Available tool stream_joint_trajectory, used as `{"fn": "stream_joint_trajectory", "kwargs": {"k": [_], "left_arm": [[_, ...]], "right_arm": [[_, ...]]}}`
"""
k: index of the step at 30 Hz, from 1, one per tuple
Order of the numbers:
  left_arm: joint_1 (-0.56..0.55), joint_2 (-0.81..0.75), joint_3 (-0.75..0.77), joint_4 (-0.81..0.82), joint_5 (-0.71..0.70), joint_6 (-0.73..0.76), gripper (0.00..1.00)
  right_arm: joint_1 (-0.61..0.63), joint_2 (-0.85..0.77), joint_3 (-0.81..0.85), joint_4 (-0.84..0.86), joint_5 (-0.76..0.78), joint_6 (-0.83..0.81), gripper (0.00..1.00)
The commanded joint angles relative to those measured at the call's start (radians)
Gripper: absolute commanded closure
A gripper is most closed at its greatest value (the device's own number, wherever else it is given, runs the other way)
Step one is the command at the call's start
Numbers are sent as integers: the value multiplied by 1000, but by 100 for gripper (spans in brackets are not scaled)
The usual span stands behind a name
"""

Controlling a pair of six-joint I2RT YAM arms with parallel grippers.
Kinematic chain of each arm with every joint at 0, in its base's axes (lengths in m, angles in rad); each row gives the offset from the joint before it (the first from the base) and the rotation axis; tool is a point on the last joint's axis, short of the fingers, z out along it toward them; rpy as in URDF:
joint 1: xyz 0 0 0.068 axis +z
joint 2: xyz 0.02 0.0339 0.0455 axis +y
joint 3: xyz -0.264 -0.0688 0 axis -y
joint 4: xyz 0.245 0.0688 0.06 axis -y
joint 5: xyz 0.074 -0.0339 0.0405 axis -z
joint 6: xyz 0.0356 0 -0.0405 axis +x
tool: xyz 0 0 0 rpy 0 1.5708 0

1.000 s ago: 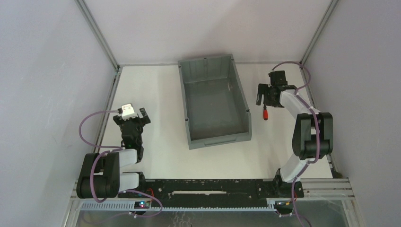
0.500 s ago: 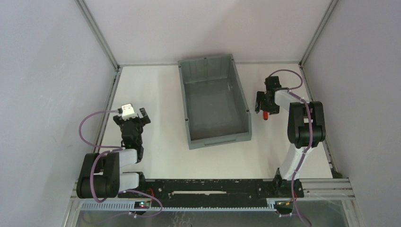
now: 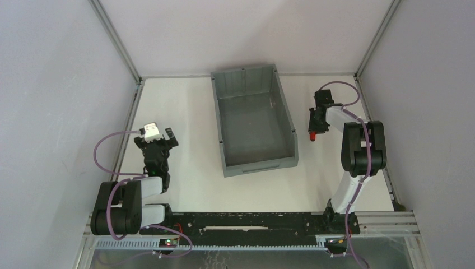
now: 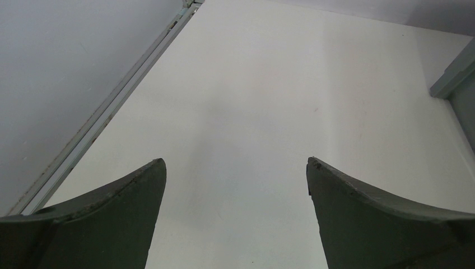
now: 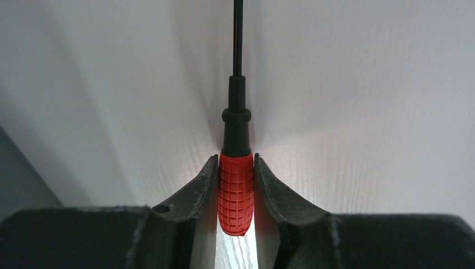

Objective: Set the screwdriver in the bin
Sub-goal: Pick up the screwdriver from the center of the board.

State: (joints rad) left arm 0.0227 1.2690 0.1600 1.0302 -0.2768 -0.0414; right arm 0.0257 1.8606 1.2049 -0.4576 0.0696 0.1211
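Note:
The screwdriver (image 5: 236, 190) has a short red grid-patterned handle and a thin black shaft pointing away from the wrist camera, low over the white table. My right gripper (image 5: 236, 159) is shut on that red handle, both fingers pressed against its sides. From above, the right gripper (image 3: 314, 130) sits just right of the bin, with the red handle end (image 3: 312, 136) showing below it. The grey bin (image 3: 285, 120) stands at the table's middle back, nothing visible inside. My left gripper (image 3: 161, 137) hovers open over bare table at the left; its fingers (image 4: 112, 218) stand far apart.
Grey enclosure walls and metal frame rails (image 3: 131, 109) close in the table on the left, right and back. The bin's corner (image 4: 453, 78) shows at the right edge of the left wrist view. White table surface (image 3: 185, 112) lies between the left arm and the bin.
My right gripper came down over the screwdriver beside the bin and closed from wide open onto its red handle. The left arm has not moved.

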Motion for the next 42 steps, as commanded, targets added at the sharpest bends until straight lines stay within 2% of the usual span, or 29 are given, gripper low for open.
{"fn": "stream_joint_trajectory", "kwargs": {"k": [1, 13, 22, 32, 42], "left_arm": [[4, -8, 33, 26, 5, 18, 0], [5, -8, 33, 27, 5, 17, 0], [4, -8, 34, 27, 4, 18, 0], [4, -8, 34, 27, 4, 18, 0], [5, -8, 34, 27, 5, 18, 0]], "right_arm": [[-7, -132, 10, -19, 8, -3, 74], [-5, -278, 194, -216, -36, -13, 79], [32, -340, 465, -408, 19, -21, 80], [63, -325, 813, -576, 58, -32, 81], [115, -285, 890, -614, 63, -14, 82]]}}
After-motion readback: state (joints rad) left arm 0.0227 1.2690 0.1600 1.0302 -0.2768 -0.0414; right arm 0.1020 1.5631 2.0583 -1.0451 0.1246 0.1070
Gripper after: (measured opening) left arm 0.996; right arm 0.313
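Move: The right hand already has the red handle of the screwdriver between its fingers just above the board, with the tool's middle about 3 cm ahead and the blade pointing forward. The middle of the grey bin, where it is bound, lies some 24 cm to the left, about 3 cm farther out and 5 cm higher; its right wall stands only some 7 cm to the left, level with the hand. From the idle left hand the bin's middle is roughly 38 cm to the right, 7 cm ahead and 4 cm lower. Keeping its pinch on the red handle, the right hand lifts the screwdriver nearly straight up beside the bin's right wall, by about 36 cm, slowly at first, then faster, and easing off at the top without yet crossing over to the bin. On the way up the wrist tilts back some 30 degrees, so that the fingers, steep at first, swing up and forward and the blade's tip rises, while the grip opening stays as it was. ##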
